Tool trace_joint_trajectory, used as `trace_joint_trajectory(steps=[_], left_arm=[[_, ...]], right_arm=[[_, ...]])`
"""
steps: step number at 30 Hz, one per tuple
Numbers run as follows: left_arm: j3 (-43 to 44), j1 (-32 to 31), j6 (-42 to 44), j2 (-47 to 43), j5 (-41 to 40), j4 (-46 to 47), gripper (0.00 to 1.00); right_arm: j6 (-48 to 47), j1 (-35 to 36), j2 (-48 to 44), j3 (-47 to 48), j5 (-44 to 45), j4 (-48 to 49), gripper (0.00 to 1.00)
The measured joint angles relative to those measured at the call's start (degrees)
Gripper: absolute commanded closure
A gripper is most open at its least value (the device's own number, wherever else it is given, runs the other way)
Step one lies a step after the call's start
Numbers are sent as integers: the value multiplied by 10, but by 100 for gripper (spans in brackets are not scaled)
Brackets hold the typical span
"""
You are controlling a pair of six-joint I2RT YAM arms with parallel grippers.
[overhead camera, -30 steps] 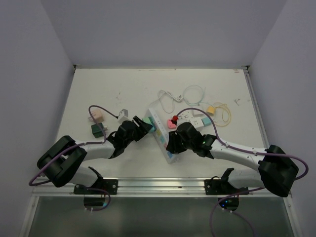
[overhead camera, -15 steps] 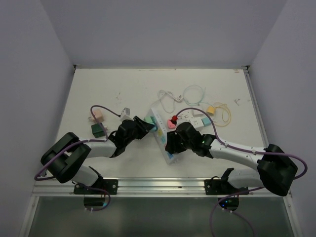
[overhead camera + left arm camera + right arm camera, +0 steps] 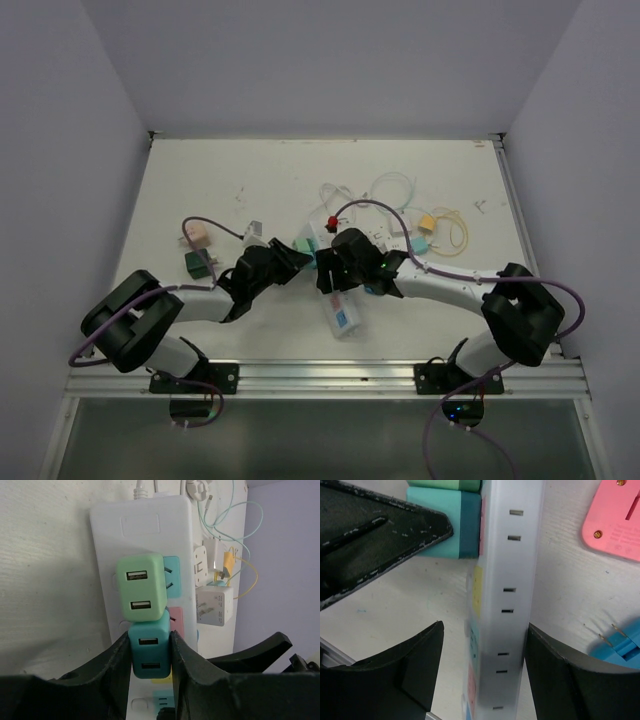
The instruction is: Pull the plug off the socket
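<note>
The socket [image 3: 145, 525] is a long white power strip; in the top view its near end [image 3: 343, 316] shows below the grippers. A teal plug [image 3: 150, 650] sits in it, right below a light green plug [image 3: 141, 590]. My left gripper [image 3: 150, 662] is shut on the teal plug, one finger on each side. In the right wrist view the socket [image 3: 512, 605] stands on its long edge between the spread fingers of my right gripper [image 3: 485, 655], which is open. The right finger [image 3: 555, 670] is close against the strip and the left finger [image 3: 415, 655] is apart from it. The teal plug [image 3: 442, 527] shows there under the left arm's finger.
Small cube adapters lie at the left: a pink one [image 3: 196, 233] and a dark green one [image 3: 198, 263]. Loose cables [image 3: 400, 190] and chargers [image 3: 428, 222] crowd the back right. A pink adapter [image 3: 615, 525] and a blue plug [image 3: 625, 645] lie beside the strip.
My left gripper has closed onto the teal plug. My right gripper has opened and moved up and left along the strip, closer to the left gripper.
</note>
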Motion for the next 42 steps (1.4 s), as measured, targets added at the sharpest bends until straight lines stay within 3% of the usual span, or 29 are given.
trace_joint_trajectory(steps=[3, 7, 11, 14, 31, 42], left_arm=[[-7, 0, 0, -5, 5, 3, 92], [-15, 0, 0, -11, 13, 8, 95], [-24, 0, -2, -19, 15, 9, 97], [-30, 1, -5, -25, 12, 9, 100], [-55, 0, -15, -31, 14, 44, 100], [-77, -1, -19, -102, 10, -5, 100]], right_arm=[[0, -2, 27, 10, -1, 5, 35], [2, -4, 51, 14, -4, 9, 46], [6, -10, 58, 16, -8, 10, 79], [9, -13, 58, 16, -14, 11, 99], [9, -54, 56, -5, -92, 36, 100], [12, -57, 56, -6, -109, 32, 100]])
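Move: The teal plug is already between the left fingers, still in the strip standing on edge. The strip's middle lies about 5 cm right and 4 cm back; the green plug sits some 4 cm ahead of the left hand. For the right hand, the strip's middle is about 1 cm ahead and 4 cm below, between its open fingers. From there the teal plug is about 5 cm ahead and 4 cm left, and the pink block 7 cm ahead, 5 cm right. Down about 2.5 cm and a touch forward, the right hand brings its open fingers astride the strip, shuts them on its two faces and keeps hold, its wrist tipping some 10 degrees. The left hand, keeping its pinch on the teal plug, draws back and left away from the strip, slowly, then quicker at the end, about 3.5 cm in all. ##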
